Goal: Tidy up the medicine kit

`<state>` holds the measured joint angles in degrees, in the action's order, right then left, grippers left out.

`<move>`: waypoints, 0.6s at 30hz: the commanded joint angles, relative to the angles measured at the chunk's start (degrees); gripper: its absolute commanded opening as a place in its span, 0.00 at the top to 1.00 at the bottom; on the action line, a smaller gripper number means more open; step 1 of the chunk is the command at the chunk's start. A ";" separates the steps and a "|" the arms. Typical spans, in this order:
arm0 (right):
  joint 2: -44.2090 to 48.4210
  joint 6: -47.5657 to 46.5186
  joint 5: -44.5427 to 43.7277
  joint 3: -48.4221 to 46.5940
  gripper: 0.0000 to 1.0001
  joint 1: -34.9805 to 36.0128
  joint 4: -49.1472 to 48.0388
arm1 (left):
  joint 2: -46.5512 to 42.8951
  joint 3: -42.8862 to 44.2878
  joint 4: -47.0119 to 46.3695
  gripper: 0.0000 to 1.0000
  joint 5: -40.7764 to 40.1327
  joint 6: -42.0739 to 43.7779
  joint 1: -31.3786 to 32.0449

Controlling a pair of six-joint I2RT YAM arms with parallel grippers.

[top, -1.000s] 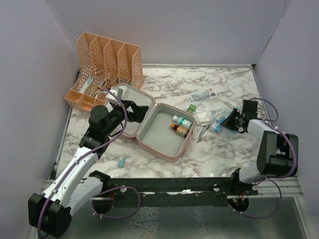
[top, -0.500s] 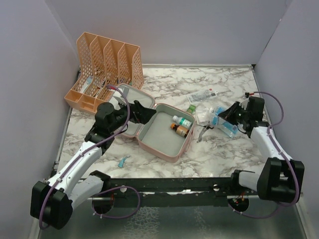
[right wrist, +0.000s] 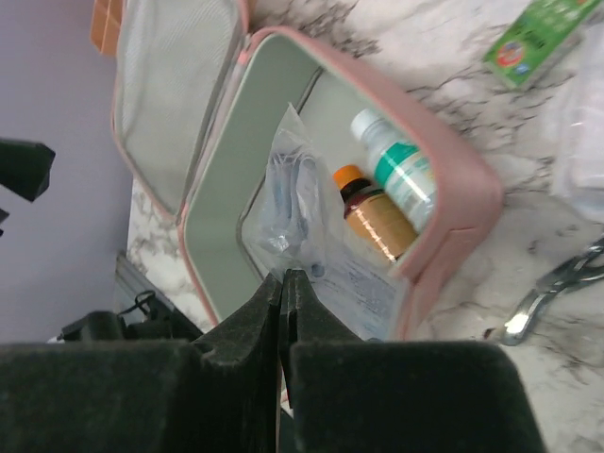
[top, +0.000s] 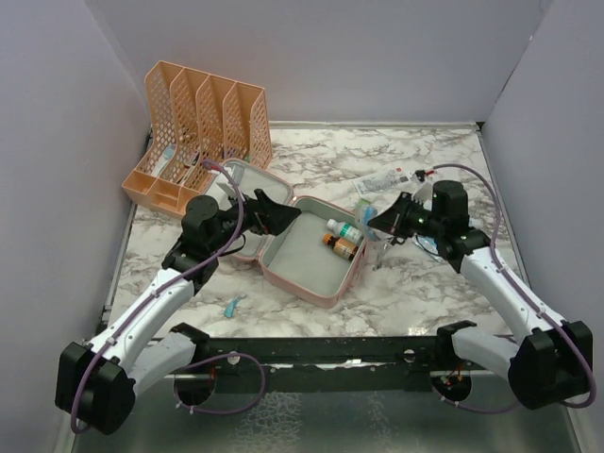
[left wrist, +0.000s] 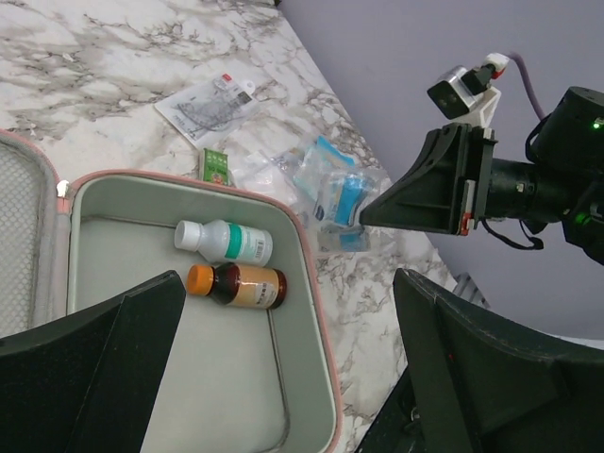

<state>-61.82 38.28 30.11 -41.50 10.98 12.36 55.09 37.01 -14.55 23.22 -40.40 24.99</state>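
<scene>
The pink medicine kit (top: 304,285) lies open in the middle, lid (top: 247,185) to the left. A white bottle (top: 345,228) and a brown orange-capped bottle (top: 342,246) lie in its grey-green base (left wrist: 189,377). My right gripper (top: 377,225) is shut on a clear plastic packet (right wrist: 297,212) with blue contents, hanging over the kit's right wall (right wrist: 453,203). My left gripper (top: 274,215) is open and holds nothing, hovering above the hinge; its fingers (left wrist: 94,368) frame the base in the left wrist view.
An orange perforated file rack (top: 203,123) stands at the back left. A white sachet (top: 385,179), a green box (top: 361,204) and a metal tool (top: 382,250) lie right of the kit. A small blue item (top: 232,305) rests near the front edge.
My right gripper closed on the packet, lifted it off the pile at the right and swung left to the kit. My left gripper shifted slightly right and stayed open.
</scene>
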 commanded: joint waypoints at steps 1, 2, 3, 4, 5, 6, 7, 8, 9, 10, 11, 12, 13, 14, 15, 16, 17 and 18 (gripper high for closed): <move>-1.66 3.40 -4.12 -2.96 0.99 7.95 -1.97 | -3.70 -0.84 -1.24 0.04 -0.78 -0.19 0.37; -2.41 3.81 -5.11 -3.37 0.99 9.65 -2.25 | -4.40 -1.05 -0.64 0.04 -1.73 0.24 0.44; -3.16 4.31 -6.38 -3.86 0.99 11.46 -2.41 | -5.12 -1.32 -0.12 0.04 -2.85 0.68 0.39; -4.01 4.87 -7.60 -4.34 0.99 13.11 -2.54 | -5.65 -1.66 0.17 0.04 -3.48 0.94 0.35; -4.85 5.33 -8.55 -4.78 0.99 14.62 -2.83 | -6.11 -2.02 0.59 0.04 -3.95 1.13 0.32; -5.55 5.96 -9.43 -5.24 0.99 15.96 -3.13 | -6.40 -2.30 1.02 0.04 -4.24 1.33 0.36; -6.28 6.62 -10.24 -5.53 0.99 17.21 -3.47 | -6.60 -2.56 1.53 0.04 -4.50 1.59 0.37; -6.94 7.28 -11.10 -5.89 0.99 18.23 -3.78 | -6.73 -2.75 2.16 0.04 -4.69 1.79 0.37; -7.70 7.92 -11.81 -6.07 0.99 19.27 -4.20 | -6.75 -2.93 2.82 0.04 -4.76 1.78 0.33; -8.41 8.43 -12.55 -6.44 0.99 20.19 -4.70 | -6.76 -3.20 3.18 0.04 -4.85 1.76 0.42; -9.14 9.00 -13.32 -6.89 0.99 21.09 -4.91 | -6.83 -3.44 3.50 0.04 -4.80 1.71 0.33; -10.04 9.53 -14.05 -7.11 0.99 22.00 -5.05 | -6.84 -3.70 3.90 0.04 -4.89 1.61 0.32; -11.06 10.08 -14.73 -7.42 0.99 22.77 -5.25 | -6.75 -3.85 4.43 0.04 -5.16 1.66 0.32; -11.74 10.51 -15.36 -7.71 0.99 23.57 -5.14 | -6.62 -3.94 5.03 0.04 -5.62 1.75 0.32; -12.38 10.95 -16.87 -8.13 0.99 24.24 -4.64 | -6.44 -3.93 5.84 0.05 -6.11 1.81 0.32; -12.91 11.16 -17.75 -8.50 0.99 24.81 -4.26 | -6.18 -3.95 6.40 0.05 -6.43 1.84 0.32; -13.23 11.43 -17.98 -8.56 0.99 25.21 -4.31 | -5.90 -4.03 6.77 0.06 -6.51 1.90 0.36; -13.55 11.48 -17.80 -8.44 0.99 25.57 -4.73 | -5.64 -4.16 6.88 0.06 -6.54 1.86 0.32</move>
<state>-74.15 47.46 17.04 -47.88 34.89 9.67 48.93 33.26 -9.61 18.81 -39.31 25.17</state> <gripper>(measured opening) 0.013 0.950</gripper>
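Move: The right gripper already holds the clear bag of blue packets near the medicine kit's right wall; the open floor of the kit lies about 14 cm to its left, 2 cm back and 15 cm below. The brown bottle lies about 7 cm left and level with the hand, the white bottle some 6 cm left and 4 cm ahead, both about 14 cm down. From the left gripper, that floor is roughly 11 cm right, straight across and 24 cm below. Keep the right gripper shut on the bag and carry it about 11 cm left, drifting some 3 cm back, in over the open kit; stay level at first, then sink about 2 cm while turning roughly 10 degrees counter-clockwise. Keep the empty left gripper open and ease it slightly left and back, first up, then down about 3 cm. ##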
